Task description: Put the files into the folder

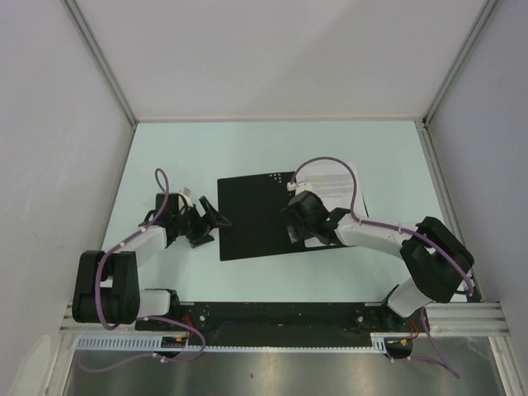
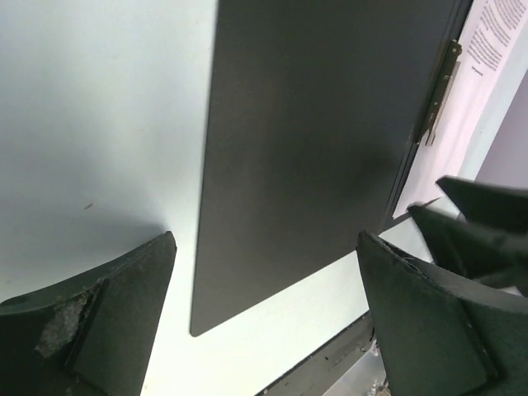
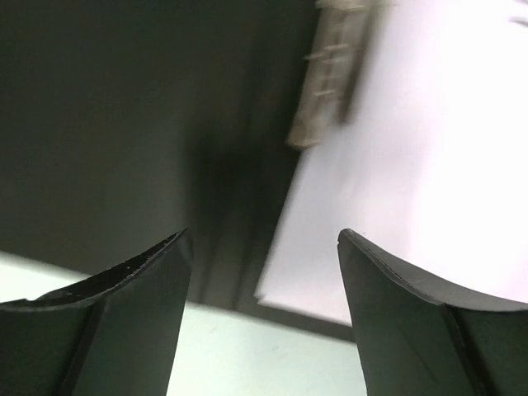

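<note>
The folder lies open and flat on the table, black inside up. Its left half is bare. White files lie on its right half, beside the metal spine clip. My left gripper hovers just off the folder's left edge, open with nothing between its fingers. Over the spine at the folder's near edge, my right gripper is also open and empty. Between its fingers lie the near corner of the files, the dark cover and the clip.
The pale green table is walled by white panels at the back and both sides. A black base rail runs along the near edge, carrying both arm bases. Purple cables loop over the arms.
</note>
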`<control>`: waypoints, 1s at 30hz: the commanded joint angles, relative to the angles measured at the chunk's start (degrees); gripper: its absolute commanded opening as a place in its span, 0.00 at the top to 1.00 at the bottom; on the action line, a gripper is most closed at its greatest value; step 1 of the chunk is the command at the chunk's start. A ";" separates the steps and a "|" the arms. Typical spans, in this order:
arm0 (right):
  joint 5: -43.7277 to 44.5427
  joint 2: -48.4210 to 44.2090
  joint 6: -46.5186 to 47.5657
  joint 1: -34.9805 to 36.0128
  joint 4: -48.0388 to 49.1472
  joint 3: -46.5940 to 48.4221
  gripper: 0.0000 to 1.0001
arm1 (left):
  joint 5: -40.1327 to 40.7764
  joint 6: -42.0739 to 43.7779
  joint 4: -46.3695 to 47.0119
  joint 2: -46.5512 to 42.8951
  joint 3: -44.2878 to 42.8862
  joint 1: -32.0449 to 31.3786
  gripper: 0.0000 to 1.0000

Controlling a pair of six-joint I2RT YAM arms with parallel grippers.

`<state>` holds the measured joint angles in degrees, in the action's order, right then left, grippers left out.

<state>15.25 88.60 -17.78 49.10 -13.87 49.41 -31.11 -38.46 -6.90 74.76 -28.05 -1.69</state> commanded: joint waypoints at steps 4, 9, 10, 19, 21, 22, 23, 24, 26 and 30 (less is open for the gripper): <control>0.84 3.68 -2.62 -6.73 5.16 5.69 0.44 | -0.53 -0.74 4.43 0.91 1.86 0.29 0.02; 0.57 9.30 -0.59 -7.97 5.34 10.79 0.60 | -0.53 -0.57 4.88 0.82 2.56 0.29 0.02; 0.75 10.01 -0.33 -8.14 5.43 12.19 0.60 | -0.79 -0.57 4.87 0.82 2.57 0.29 0.02; 2.94 18.01 1.69 -7.88 2.62 18.18 0.66 | -2.02 -0.21 5.05 0.65 1.95 0.29 0.03; 5.14 19.15 2.05 -7.27 1.13 19.32 0.67 | -2.20 -0.39 5.31 0.39 2.04 0.29 0.03; 5.58 19.59 2.22 -7.09 0.86 19.58 0.69 | -2.20 -0.39 5.49 0.30 2.12 0.29 0.03; 6.37 20.29 2.31 -6.74 0.43 19.67 0.69 | -2.02 -0.39 5.58 0.04 2.13 0.29 0.02; 6.90 20.65 2.05 -6.48 0.25 19.94 0.70 | -1.93 -0.48 5.58 0.03 2.21 0.29 0.03; 7.61 21.18 1.87 -6.04 -0.02 20.03 0.70 | -1.93 -0.39 5.67 -0.23 2.21 0.29 0.02; 8.13 22.41 1.09 -5.42 -0.54 20.29 0.73 | -1.93 -0.57 5.58 -0.23 2.04 0.29 0.02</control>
<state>21.63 109.32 -16.19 42.72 -12.97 67.96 -32.62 -39.05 -2.15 75.02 -26.57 -1.67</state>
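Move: The metal clip on the folder's spine lies about 10 cm straight ahead of the right hand and some 4 cm below it. The papers' middle is roughly 12 cm ahead and 11 cm to the right, the bare black cover's middle about 9 cm ahead and 12 cm to the left. From the left hand, waiting at the cover's outer edge, the clip is about 10 cm ahead and 26 cm to the right. Fingertips come right over the clip, though a touch can't be made out: the right hand runs about 10 cm forward along the spine, then sinks some 2 cm near the end. On the way the wrist turns about 10 degrees clockwise, and the fingers narrow from about three-quarters open to under a third, one on each side of the clip. ##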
